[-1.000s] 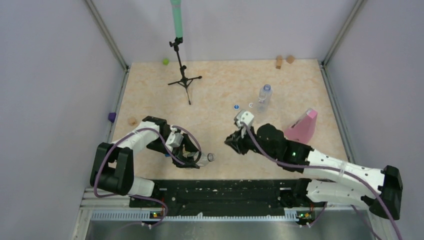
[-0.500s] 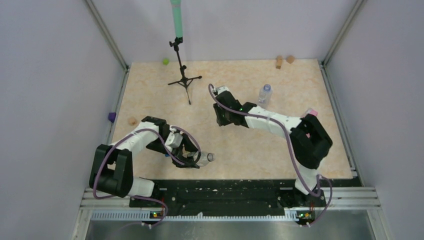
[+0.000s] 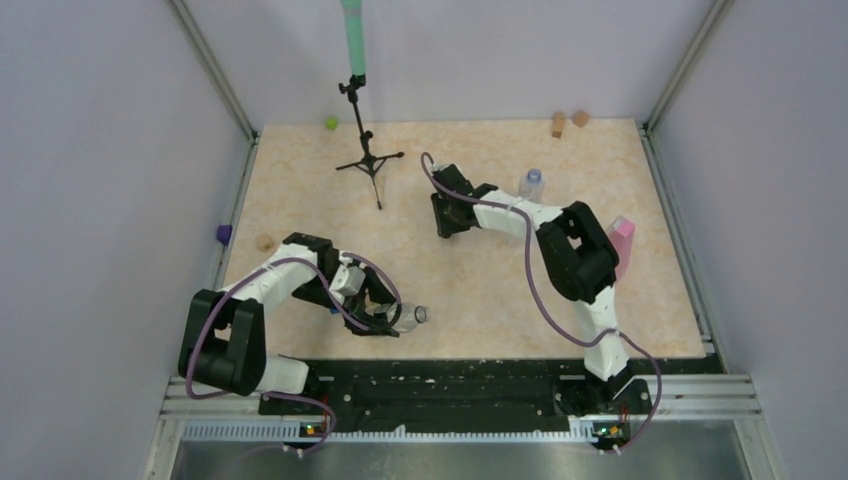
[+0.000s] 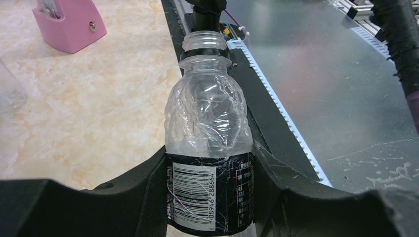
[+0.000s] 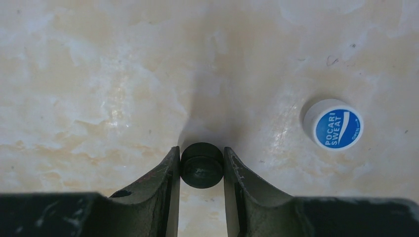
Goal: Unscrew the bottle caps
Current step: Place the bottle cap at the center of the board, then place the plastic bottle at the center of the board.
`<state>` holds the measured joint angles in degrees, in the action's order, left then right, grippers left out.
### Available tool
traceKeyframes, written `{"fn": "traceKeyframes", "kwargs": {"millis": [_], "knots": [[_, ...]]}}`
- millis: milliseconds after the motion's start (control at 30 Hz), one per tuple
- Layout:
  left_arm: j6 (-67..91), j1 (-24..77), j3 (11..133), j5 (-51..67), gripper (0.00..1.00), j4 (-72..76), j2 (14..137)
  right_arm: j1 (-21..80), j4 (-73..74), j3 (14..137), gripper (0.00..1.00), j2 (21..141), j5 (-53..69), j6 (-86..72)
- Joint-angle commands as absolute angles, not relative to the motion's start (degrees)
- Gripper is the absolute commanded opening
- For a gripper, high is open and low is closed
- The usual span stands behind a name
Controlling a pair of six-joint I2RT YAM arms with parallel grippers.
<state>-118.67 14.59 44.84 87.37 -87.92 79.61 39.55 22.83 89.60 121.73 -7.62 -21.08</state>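
My left gripper (image 3: pixel 385 318) is shut on a clear bottle (image 3: pixel 407 318) with a black label, near the table's front edge. In the left wrist view this bottle (image 4: pixel 208 118) sits between the jaws and its threaded neck (image 4: pixel 204 42) is bare, with no cap on it. My right gripper (image 3: pixel 447 220) reaches over the table's middle, shut on a black cap (image 5: pixel 201 165) just above the surface. A blue-topped white cap (image 5: pixel 333 124) lies to its right. A second bottle (image 3: pixel 529 190) stands upright behind the right arm, capped.
A pink wedge (image 3: pixel 622 240) stands at the right, partly behind the right arm. A small tripod stand (image 3: pixel 368 160) is at the back left. Small blocks lie along the edges: green (image 3: pixel 330 123), tan (image 3: pixel 558 124), purple (image 3: pixel 223 234). The metal rail (image 4: pixel 346 98) runs beside the held bottle.
The right arm has swung from the table's middle toward the back, its gripper now over the spot where loose caps lay. The left arm and its bottle have stayed put.
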Motion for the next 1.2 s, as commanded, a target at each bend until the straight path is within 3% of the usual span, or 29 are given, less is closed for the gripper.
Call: {"fn": "traceKeyframes", "kwargs": {"millis": [0, 67, 233, 533, 800, 900, 1167], "knots": [[-133.0, 14.3, 45.3, 96.2, 0.01, -91.0, 78.7, 39.3, 24.6, 94.2, 0.36, 122.3, -7.1, -19.9], [-133.1, 14.3, 45.1, 96.3, 0.01, -91.0, 78.8, 39.3, 25.8, 94.9, 0.47, 121.9, -7.1, -19.7], [-133.1, 14.3, 45.2, 96.3, 0.01, -91.0, 78.9, 39.4, 24.5, 91.7, 0.57, 114.8, -3.5, -19.0], [-134.2, 14.2, 44.5, 96.2, 0.01, -91.0, 80.2, 44.5, 19.0, 75.4, 0.58, 89.4, -1.3, -19.8], [-134.1, 14.2, 44.5, 96.3, 0.01, -91.0, 80.2, 49.2, -3.5, 47.7, 0.60, 62.6, 5.6, -29.5], [-134.1, 14.1, 44.7, 96.2, 0.01, -91.0, 80.7, 53.0, -5.9, 45.1, 0.61, 58.9, 8.4, -29.8], [-134.2, 13.8, 45.0, 96.2, 0.01, -91.0, 81.6, 66.8, -0.2, 50.1, 0.64, 61.3, -3.0, -26.1]]}}
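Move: The right hand has the black cap between its fingertips, down at the board's center, so its target spot lies right underneath, about 1 cm below. The blue-topped cap is some 4 cm ahead and 5 cm to the right, the white cap 5 cm ahead and 12 cm right. The open mouth of the held bottle is about 26 cm back, 4 cm left and 15 cm up. From the left hand the black cap lies roughly 28 cm ahead, 11 cm right and 15 cm down. Open the right fingers to about twice their gap and let go of the black cap on the board, easing just clear of it. Then lift the right hand some 20 cm and draw it back about 25 cm towards the open bottle, swinging the fingers from pointing down to pointing mostly left, a turn of some 50 degrees. Keep the left hand still, gripping the bottle. ##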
